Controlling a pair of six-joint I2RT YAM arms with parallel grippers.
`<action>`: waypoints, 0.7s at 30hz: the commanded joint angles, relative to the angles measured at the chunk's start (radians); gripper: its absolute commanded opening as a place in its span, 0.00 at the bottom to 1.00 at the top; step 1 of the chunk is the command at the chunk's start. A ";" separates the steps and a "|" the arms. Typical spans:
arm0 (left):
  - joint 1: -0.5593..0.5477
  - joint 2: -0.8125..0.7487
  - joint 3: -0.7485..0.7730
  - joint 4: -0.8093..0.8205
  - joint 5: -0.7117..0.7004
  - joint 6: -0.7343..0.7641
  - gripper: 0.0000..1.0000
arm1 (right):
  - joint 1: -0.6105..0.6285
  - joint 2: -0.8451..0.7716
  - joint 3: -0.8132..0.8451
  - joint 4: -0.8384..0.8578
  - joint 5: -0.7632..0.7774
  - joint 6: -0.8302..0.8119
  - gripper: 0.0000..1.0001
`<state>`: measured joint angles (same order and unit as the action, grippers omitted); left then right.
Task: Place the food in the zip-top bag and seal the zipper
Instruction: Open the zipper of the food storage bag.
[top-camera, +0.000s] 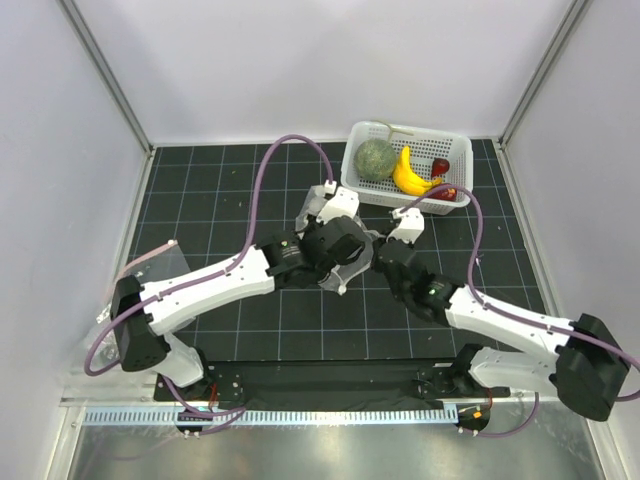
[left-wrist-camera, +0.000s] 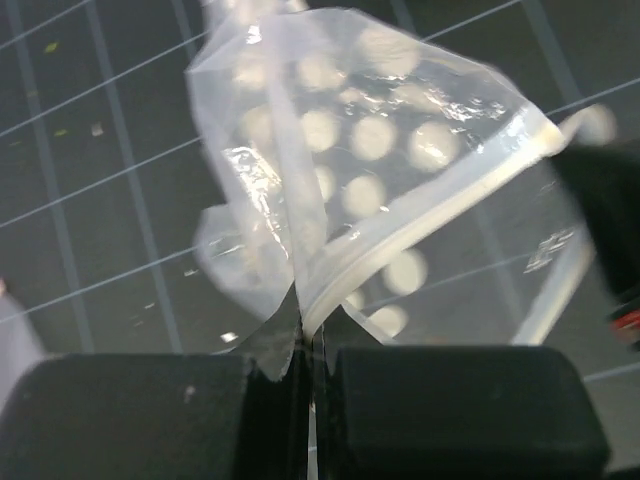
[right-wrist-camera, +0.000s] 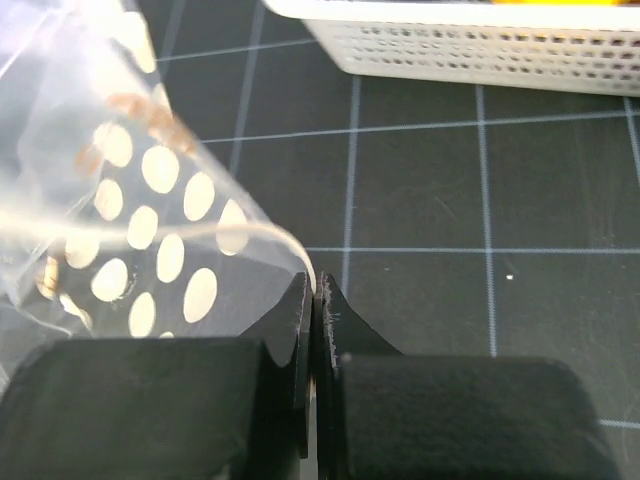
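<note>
The zip-top bag (left-wrist-camera: 370, 150), clear with white dots, hangs above the mat between my two grippers at the middle of the table (top-camera: 347, 272). My left gripper (left-wrist-camera: 310, 325) is shut on the bag's mouth edge, where the pale zipper (left-wrist-camera: 440, 195) runs up to the right. My right gripper (right-wrist-camera: 318, 290) is shut on another edge of the same bag (right-wrist-camera: 150, 200). The food lies in the white basket (top-camera: 457, 146) at the back right: a grey-green melon (top-camera: 376, 158), a yellow banana (top-camera: 408, 175) and small dark-red fruits (top-camera: 440, 166). Nothing shows inside the bag.
The perforated basket wall (right-wrist-camera: 470, 50) stands just beyond my right gripper. A piece of clear plastic (top-camera: 145, 268) lies at the left by my left arm. White walls close the black gridded mat (top-camera: 200, 190) on three sides.
</note>
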<state>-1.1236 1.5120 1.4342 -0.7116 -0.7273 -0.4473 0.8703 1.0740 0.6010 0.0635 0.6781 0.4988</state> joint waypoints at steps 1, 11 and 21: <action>0.002 0.050 0.055 -0.193 -0.127 -0.022 0.00 | -0.059 0.065 0.063 -0.033 0.017 0.056 0.01; 0.036 0.057 0.043 -0.213 -0.141 -0.033 0.00 | -0.294 0.150 0.063 0.005 -0.426 0.066 0.07; 0.143 0.134 0.023 -0.108 0.085 0.012 0.00 | -0.292 0.159 0.039 0.134 -0.634 0.011 0.48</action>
<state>-1.0061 1.6253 1.4578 -0.8631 -0.7071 -0.4580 0.5804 1.2251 0.6235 0.1226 0.1169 0.5388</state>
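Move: Each gripper already pinches one rim of the zip-top bag's mouth. The bag's middle lies about 3 cm ahead of the left gripper, 3 cm to its left and 9 cm below it; from the right gripper it is some 12 cm to the left, 2 cm ahead and 5 cm lower. From the right gripper, the green melon is about 21 cm straight ahead, and the banana 18 cm ahead and 8 cm to the right, both a few centimetres lower. Keep the left gripper shut on its rim and carry it about 5 cm down and 4 cm left, easing forward late, with its left side rolling up. Push the right gripper, still pinching, forward and down some 4 cm each and slightly right, then draw it back and left while opening the fingers about halfway to free the other rim, tips dipping. ##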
